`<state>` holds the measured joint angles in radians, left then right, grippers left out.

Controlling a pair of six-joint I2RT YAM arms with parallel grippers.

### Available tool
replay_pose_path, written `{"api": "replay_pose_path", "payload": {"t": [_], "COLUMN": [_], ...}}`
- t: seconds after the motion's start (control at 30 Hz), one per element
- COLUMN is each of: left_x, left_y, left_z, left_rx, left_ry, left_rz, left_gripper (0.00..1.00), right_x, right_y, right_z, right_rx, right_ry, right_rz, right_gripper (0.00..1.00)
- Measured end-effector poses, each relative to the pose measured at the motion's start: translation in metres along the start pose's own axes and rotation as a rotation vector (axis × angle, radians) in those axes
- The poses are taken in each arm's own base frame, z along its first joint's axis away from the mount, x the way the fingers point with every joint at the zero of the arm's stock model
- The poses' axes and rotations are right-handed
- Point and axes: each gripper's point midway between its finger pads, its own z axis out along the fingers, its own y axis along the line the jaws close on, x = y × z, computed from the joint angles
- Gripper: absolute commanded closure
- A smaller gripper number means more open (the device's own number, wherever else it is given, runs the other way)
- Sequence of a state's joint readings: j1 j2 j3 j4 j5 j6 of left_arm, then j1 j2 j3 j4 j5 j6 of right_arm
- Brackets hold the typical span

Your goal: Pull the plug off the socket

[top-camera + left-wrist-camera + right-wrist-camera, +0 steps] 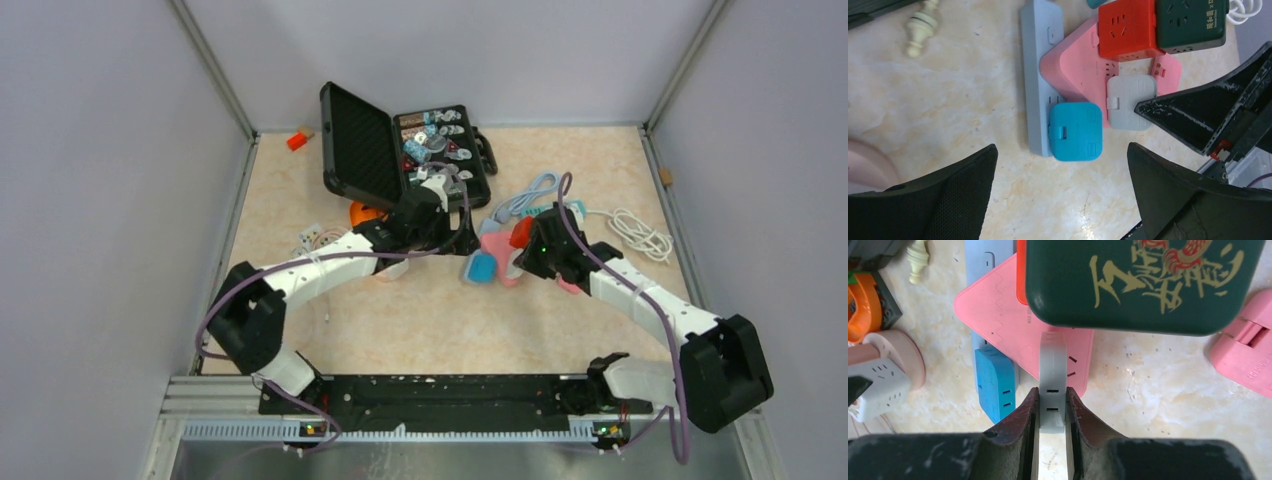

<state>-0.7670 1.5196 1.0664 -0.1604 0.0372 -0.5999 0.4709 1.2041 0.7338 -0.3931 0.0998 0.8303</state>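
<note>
A pale grey plug (1053, 365) stands in the pink triangular socket (998, 310). My right gripper (1053, 394) is shut on the plug's near end, a finger pressed on each side. A blue plug (994, 380) sits just left of it, in a grey power strip (1040, 60). In the left wrist view the grey plug (1130, 100) and the blue plug (1075, 131) lie ahead of my left gripper (1062, 148). That gripper is open wide and holds nothing. From above, the left gripper (462, 240) and the right gripper (520, 263) flank the pink socket (497, 245).
A red cube socket (1125, 27) and a dark green cube socket (1143, 285) sit on the pink socket's far part. An open black case (400, 150) stands at the back. A white cable (640, 235) lies to the right, and a loose pink adapter (1243, 355) is nearby.
</note>
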Motion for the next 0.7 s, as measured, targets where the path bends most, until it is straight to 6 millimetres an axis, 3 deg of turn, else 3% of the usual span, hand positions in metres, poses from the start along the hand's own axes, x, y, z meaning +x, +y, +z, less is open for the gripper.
{"api": "replay_pose_path", "payload": {"t": [0.13,0.27,0.33,0.5,0.7], "left_x": [0.005,0.012,0.016,0.028,0.041], "left_y": [-0.009,-0.009,-0.007,0.000,0.008], "left_z": [0.021,0.040,0.049,0.068,0.086], "left_rx": [0.025,0.023,0.015,-0.010,-0.032], "left_ry": [0.061,0.107,0.127,0.164,0.206], "left_rz": [-0.026,-0.059,-0.072,-0.091,-0.095], "left_gripper": [0.01,0.01,0.01,0.01,0.01], "right_x": [0.005,0.006,0.006,0.002,0.000], "right_y": [-0.004,-0.004,-0.003,0.002,0.005], "right_z": [-0.004,-0.003,-0.002,0.001,0.006], "right_rx": [0.004,-0.004,-0.012,-0.040,-0.048], "right_ry": [0.018,0.015,0.013,-0.013,-0.016], "right_rz": [-0.025,-0.028,-0.027,-0.024,-0.021], "right_gripper": [0.89,0.54,0.43,0.41,0.48]}}
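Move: The right hand already has the white plug between its fingers, its middle about 1 cm ahead, left of and below the hand. From there the pink socket is some 3 cm ahead and 4 left, the red cube about 6 ahead and 1 left. From the left hand, the blue strip's middle is roughly 3 cm ahead, 5 right and 10 below; the blue cube plug about 1 back, 6 right and 9 below. The right fingers let go of the white plug, opening on either side of it while that hand shifts back and forward again by only a centimetre or less. Meanwhile the left hand, wide open, sinks about 8 cm and goes some 5 cm right, edging forward, down towards the blue strip, its fingers tipping about 15 degrees further down. ##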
